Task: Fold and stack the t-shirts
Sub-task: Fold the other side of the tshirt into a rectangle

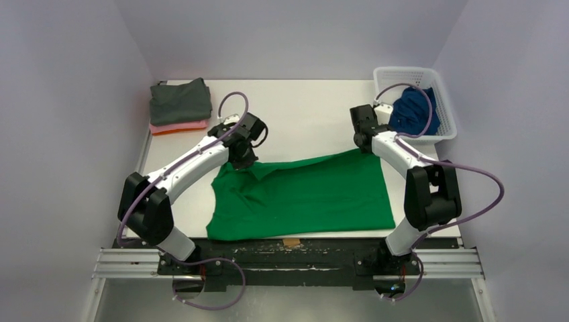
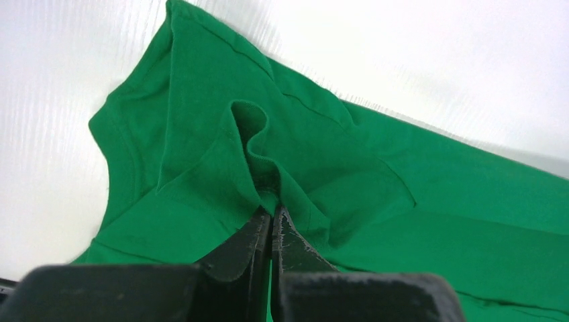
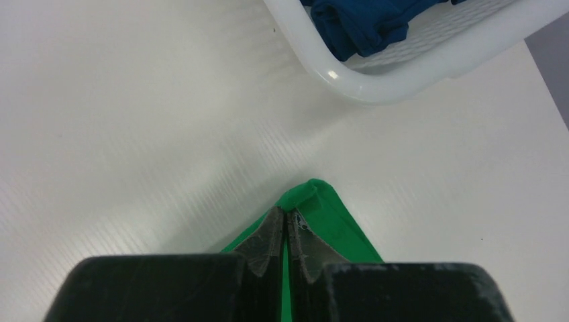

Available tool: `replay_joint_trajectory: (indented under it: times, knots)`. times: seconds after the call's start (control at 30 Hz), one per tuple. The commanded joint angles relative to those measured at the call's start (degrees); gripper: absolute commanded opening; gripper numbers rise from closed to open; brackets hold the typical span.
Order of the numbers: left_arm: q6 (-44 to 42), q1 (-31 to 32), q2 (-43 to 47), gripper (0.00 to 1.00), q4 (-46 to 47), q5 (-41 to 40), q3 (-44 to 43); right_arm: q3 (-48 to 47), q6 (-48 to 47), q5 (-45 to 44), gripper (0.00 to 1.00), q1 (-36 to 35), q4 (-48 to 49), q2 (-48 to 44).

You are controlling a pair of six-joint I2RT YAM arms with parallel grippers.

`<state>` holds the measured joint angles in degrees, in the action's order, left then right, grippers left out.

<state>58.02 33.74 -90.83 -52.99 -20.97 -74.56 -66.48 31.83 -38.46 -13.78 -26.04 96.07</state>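
Observation:
A bright green t-shirt lies spread across the near half of the white table. My left gripper is shut on a pinched fold of the green cloth near the shirt's far left corner; the left wrist view shows its tips closed on the ridge. My right gripper is shut on the shirt's far right corner; its tips clamp the cloth. A folded stack sits at the far left: a dark grey t-shirt on a pink t-shirt and an orange t-shirt.
A white lattice basket stands at the far right corner with a royal blue t-shirt bunched inside; it shows in the right wrist view just beyond my right gripper. Grey walls enclose the table on three sides.

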Motion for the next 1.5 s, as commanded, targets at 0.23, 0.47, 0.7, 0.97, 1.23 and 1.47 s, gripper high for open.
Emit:
replay_joint_trajectory:
  times: [0.23,0.47,0.7,0.97,1.23,1.47]
  knots:
    - [9.9,6.8,8.0,0.0,-6.3,-6.5,6.0,6.0,-2.5,1.5,0.0,-0.4,2.7,-9.0]
    - [14.7,12.0,10.7,0.0,-12.3,-9.5,7.0,9.2,-2.2,2.7,0.0,-0.4,2.3,-12.4]
    - [16.3,17.5,10.3,0.04,-11.4,-7.4,11.0,11.5,-2.2,3.6,0.0,-0.5,1.4,-15.4]
    - [13.9,27.2,15.4,0.55,-8.6,-1.4,17.5,15.3,8.1,-4.7,0.45,-0.5,-9.9,-21.1]
    - [5.1,31.3,32.4,0.89,1.5,3.2,24.4,18.6,10.9,-4.6,0.98,-0.4,-10.7,-37.6]
    - [-0.2,19.5,31.8,1.0,16.4,10.9,29.5,23.6,1.6,26.8,0.99,-0.5,4.1,-39.8]
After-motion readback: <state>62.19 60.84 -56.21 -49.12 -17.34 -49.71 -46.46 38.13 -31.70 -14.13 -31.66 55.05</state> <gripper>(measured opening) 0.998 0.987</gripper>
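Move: Each hand still pinches the green t-shirt's lifted far edge. From the left hand, its laying place on the shirt is about 13 cm back, 1 cm right and 8 cm below; the near hem is some 24 cm back, the grey shirt stack about 22 cm ahead and 23 cm left. From the right hand, its laying place is about 7 cm straight back and 7 cm below, and the basket some 17 cm ahead and 18 cm right. Both hands draw the edge back (left about 12 cm, right 6), open to let go, and lift away. ##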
